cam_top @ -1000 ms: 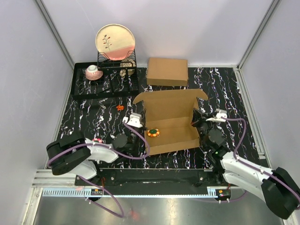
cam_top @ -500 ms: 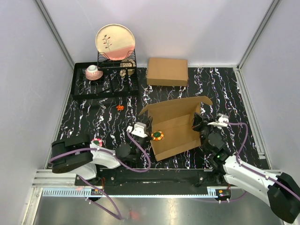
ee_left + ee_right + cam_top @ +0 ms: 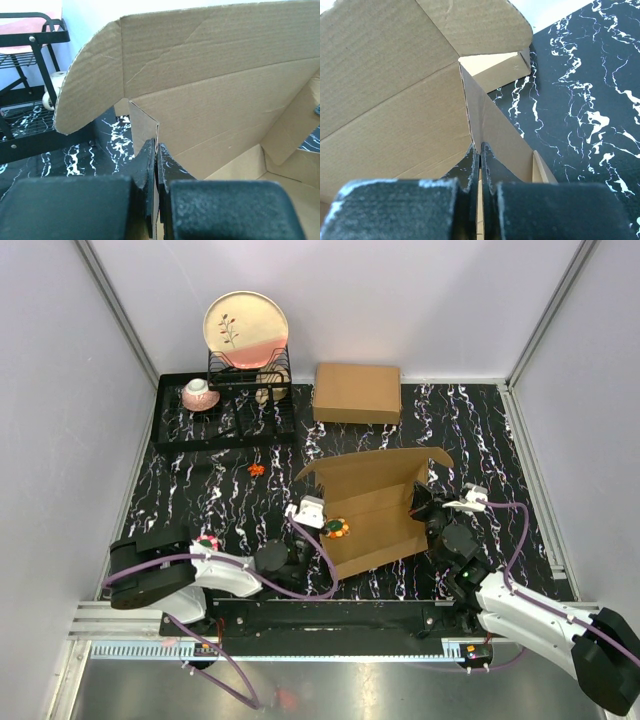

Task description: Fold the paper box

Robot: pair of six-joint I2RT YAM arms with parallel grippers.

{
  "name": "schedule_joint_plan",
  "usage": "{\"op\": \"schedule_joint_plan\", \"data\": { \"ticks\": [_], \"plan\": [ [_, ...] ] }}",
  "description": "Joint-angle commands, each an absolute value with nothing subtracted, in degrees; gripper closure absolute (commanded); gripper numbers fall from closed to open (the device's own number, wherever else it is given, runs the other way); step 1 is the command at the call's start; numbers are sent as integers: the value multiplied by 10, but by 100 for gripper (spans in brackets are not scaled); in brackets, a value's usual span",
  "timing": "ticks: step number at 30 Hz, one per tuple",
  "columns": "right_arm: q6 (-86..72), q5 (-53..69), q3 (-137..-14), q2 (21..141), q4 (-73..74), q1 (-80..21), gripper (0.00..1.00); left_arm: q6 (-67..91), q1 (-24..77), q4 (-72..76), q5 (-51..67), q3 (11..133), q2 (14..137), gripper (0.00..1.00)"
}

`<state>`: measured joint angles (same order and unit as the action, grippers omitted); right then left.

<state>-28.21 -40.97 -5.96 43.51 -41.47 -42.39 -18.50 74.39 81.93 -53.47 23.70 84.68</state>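
The paper box (image 3: 375, 508) is a brown corrugated mailer lying skewed in the middle of the mat, with its back lid panel raised and rounded tabs at the lid's ends. My left gripper (image 3: 316, 514) is shut on the box's left side wall. In the left wrist view, the left gripper (image 3: 156, 148) pinches the thin upright edge of that wall, and the box's lid panel (image 3: 225, 75) rises behind it. My right gripper (image 3: 421, 506) is shut on the right side wall. The right wrist view shows the right gripper (image 3: 480, 148) clamping that wall of the box (image 3: 385, 100).
A second, made-up brown cardboard box (image 3: 357, 392) lies at the back. A black dish rack (image 3: 222, 418) at back left holds a plate (image 3: 246, 328) and a cup (image 3: 199, 393). A small orange item (image 3: 257, 469) lies on the mat. An orange-green piece (image 3: 336, 529) sits by the left gripper.
The box has turned from square-on to skewed and shifted slightly right. My left gripper moved right and nearer with the left wall. The right gripper barely moved.
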Motion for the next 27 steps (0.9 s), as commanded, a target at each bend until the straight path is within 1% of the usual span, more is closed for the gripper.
{"op": "schedule_joint_plan", "data": {
  "ticks": [1,7,12,19,22,27],
  "plan": [
    [-309,-337,-40,453,-320,-453,100,-188,740,954,-502,274,844,100],
    [-315,-329,-40,468,-346,-453,100,-173,696,954,-496,285,831,100],
    [-308,-330,-57,533,-420,-458,100,-141,656,954,-479,258,810,100],
    [-302,-318,-92,683,-525,-473,100,-91,581,954,-444,217,771,100],
    [-303,-323,-96,721,-566,-489,100,-82,549,954,-416,209,757,100],
    [-298,-333,-95,736,-576,-500,100,-48,520,948,-380,195,730,100]
  ]
}}
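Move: Each hand already pinches the rim of one side wall of the open paper box. The box's middle lies about 12 cm right and 3 cm ahead of the left hand, 10 cm left and 1 cm back of the right hand, a little below both. From the left hand, the flower toy inside is about 4 cm right and 1 cm ahead; the orange piece on the table is some 15 cm left and 16 cm ahead; the small closed box stands roughly 33 cm ahead and 8 cm right. Keeping its pinch on the left side wall, the left hand travels left and forward, about 9 cm left and 7 cm out, towards the orange piece, and yaws some 10 degrees counter-clockwise. The right hand at first stays put, then follows to the left by about 7 cm with only a slight reach forward, still shut on the right side wall and yawing about as much, so the box is carried between the two hands with its left end swinging outward. ##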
